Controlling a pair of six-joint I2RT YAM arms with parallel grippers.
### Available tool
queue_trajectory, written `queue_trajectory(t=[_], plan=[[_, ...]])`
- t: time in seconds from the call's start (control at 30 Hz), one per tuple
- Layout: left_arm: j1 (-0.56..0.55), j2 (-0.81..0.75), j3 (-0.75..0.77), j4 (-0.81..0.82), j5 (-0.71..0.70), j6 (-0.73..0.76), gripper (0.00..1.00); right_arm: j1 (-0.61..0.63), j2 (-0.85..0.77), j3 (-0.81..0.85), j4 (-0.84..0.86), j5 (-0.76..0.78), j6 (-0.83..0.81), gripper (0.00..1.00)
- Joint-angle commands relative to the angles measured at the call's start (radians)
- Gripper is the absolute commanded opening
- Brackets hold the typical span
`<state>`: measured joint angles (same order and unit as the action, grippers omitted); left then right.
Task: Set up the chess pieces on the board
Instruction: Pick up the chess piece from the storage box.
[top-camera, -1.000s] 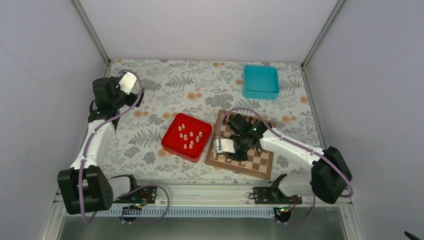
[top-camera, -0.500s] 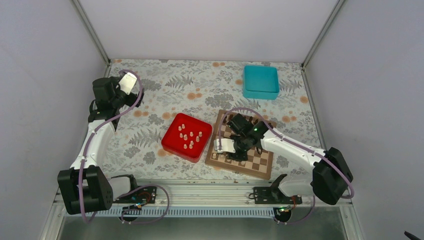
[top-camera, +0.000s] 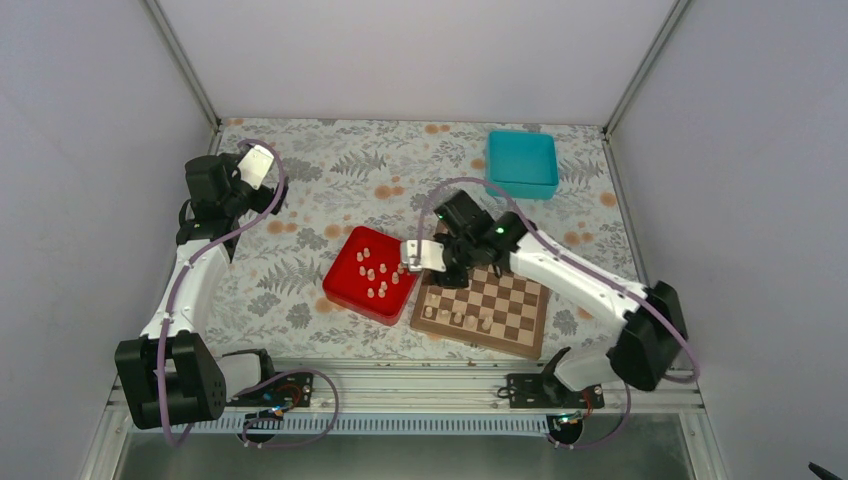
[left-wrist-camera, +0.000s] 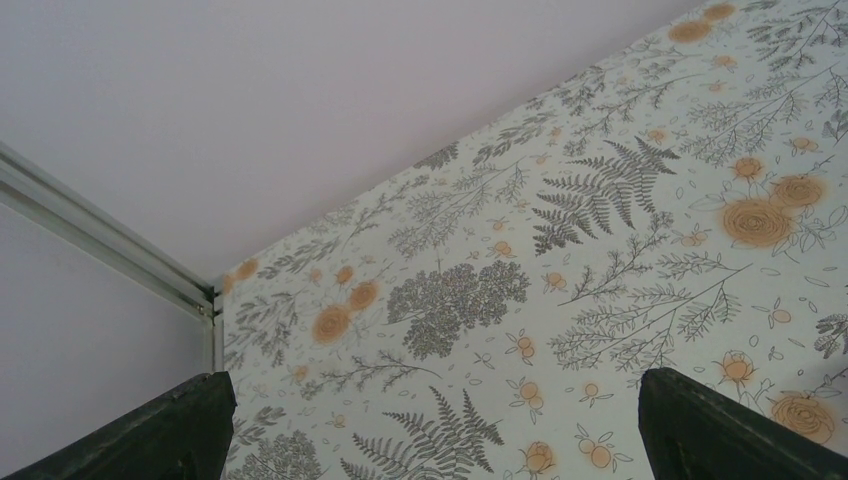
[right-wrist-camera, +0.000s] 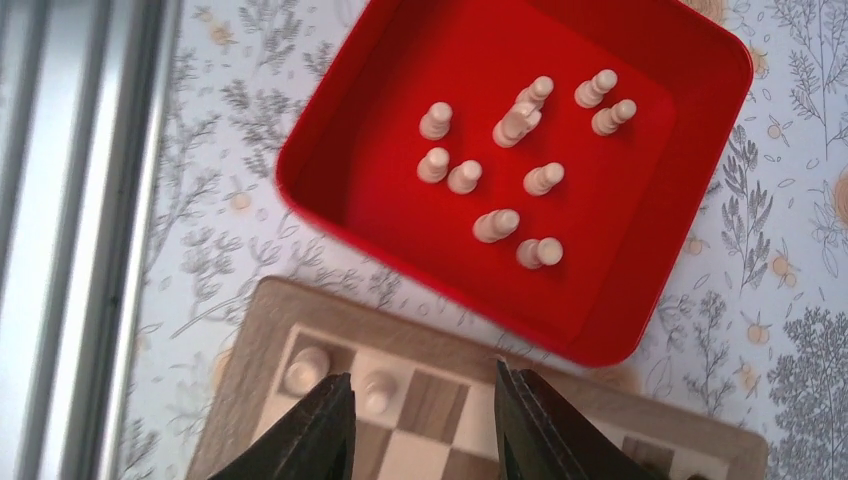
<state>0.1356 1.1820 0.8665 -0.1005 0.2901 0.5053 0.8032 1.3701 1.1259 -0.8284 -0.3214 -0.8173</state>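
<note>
Several pale chess pieces (top-camera: 378, 272) lie in the red tray (top-camera: 350, 298); the right wrist view shows these chess pieces (right-wrist-camera: 500, 160) scattered on the red tray's floor (right-wrist-camera: 640, 300). More cream pieces (top-camera: 458, 319) stand in the near row of the board (top-camera: 515, 300). My right gripper (top-camera: 440, 268) hovers over the board's left edge next to the tray. In its own view the right gripper (right-wrist-camera: 425, 420) is open with nothing between its fingers, above two board pieces (right-wrist-camera: 376, 388) and the board's border (right-wrist-camera: 330, 315). My left gripper (top-camera: 262, 175) stays far left; the left gripper (left-wrist-camera: 430, 440) is wide open over bare cloth.
A teal box (top-camera: 522, 163) sits at the back right. The floral tablecloth (top-camera: 330, 180) covers the table, white walls close in the back and both sides, and a metal rail (top-camera: 400, 385) runs along the near edge.
My right gripper opened, rose off the board's near-left squares and swung back-left toward the tray, leaving the row of pieces uncovered. The left arm stayed still.
</note>
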Motion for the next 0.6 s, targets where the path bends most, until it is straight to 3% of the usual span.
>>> queue_trajectory(t=[0.0, 0.57], plan=[[0.006, -0.022, 0.009, -0.004, 0.014, 0.001, 1.00, 0.028, 0.146, 0.103, 0.056, 0.044, 0.026, 0.38], [0.006, -0.024, 0.015, -0.009, 0.042, -0.007, 1.00, 0.118, 0.558, 0.384, 0.129, 0.080, 0.014, 0.37]])
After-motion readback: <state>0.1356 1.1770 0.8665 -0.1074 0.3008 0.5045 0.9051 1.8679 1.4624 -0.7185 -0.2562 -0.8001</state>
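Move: Inside the red storage box, the chess piece that seems next lies about 10 cm to the right hand's left, 5 cm ahead and 12 cm below. Another light piece stands some 3 cm farther out than that one and 1 cm to its right; the box's middle is roughly 15 cm left and 6 cm ahead of the hand. The chess board's middle is 9 cm right and 3 cm ahead. From the left hand, the aimed-at piece lies about 28 cm right, 15 cm back and 19 cm below. Crossing leftward from the board's edge to the red storage box, the right hand goes about 10 cm left while working some 5 cm forward and sinking about as far. The forward part fades as it comes over the pieces, and the descent quickens at the end. The empty fingers stay about a third open, still pointing down and to the left, touching nothing. ##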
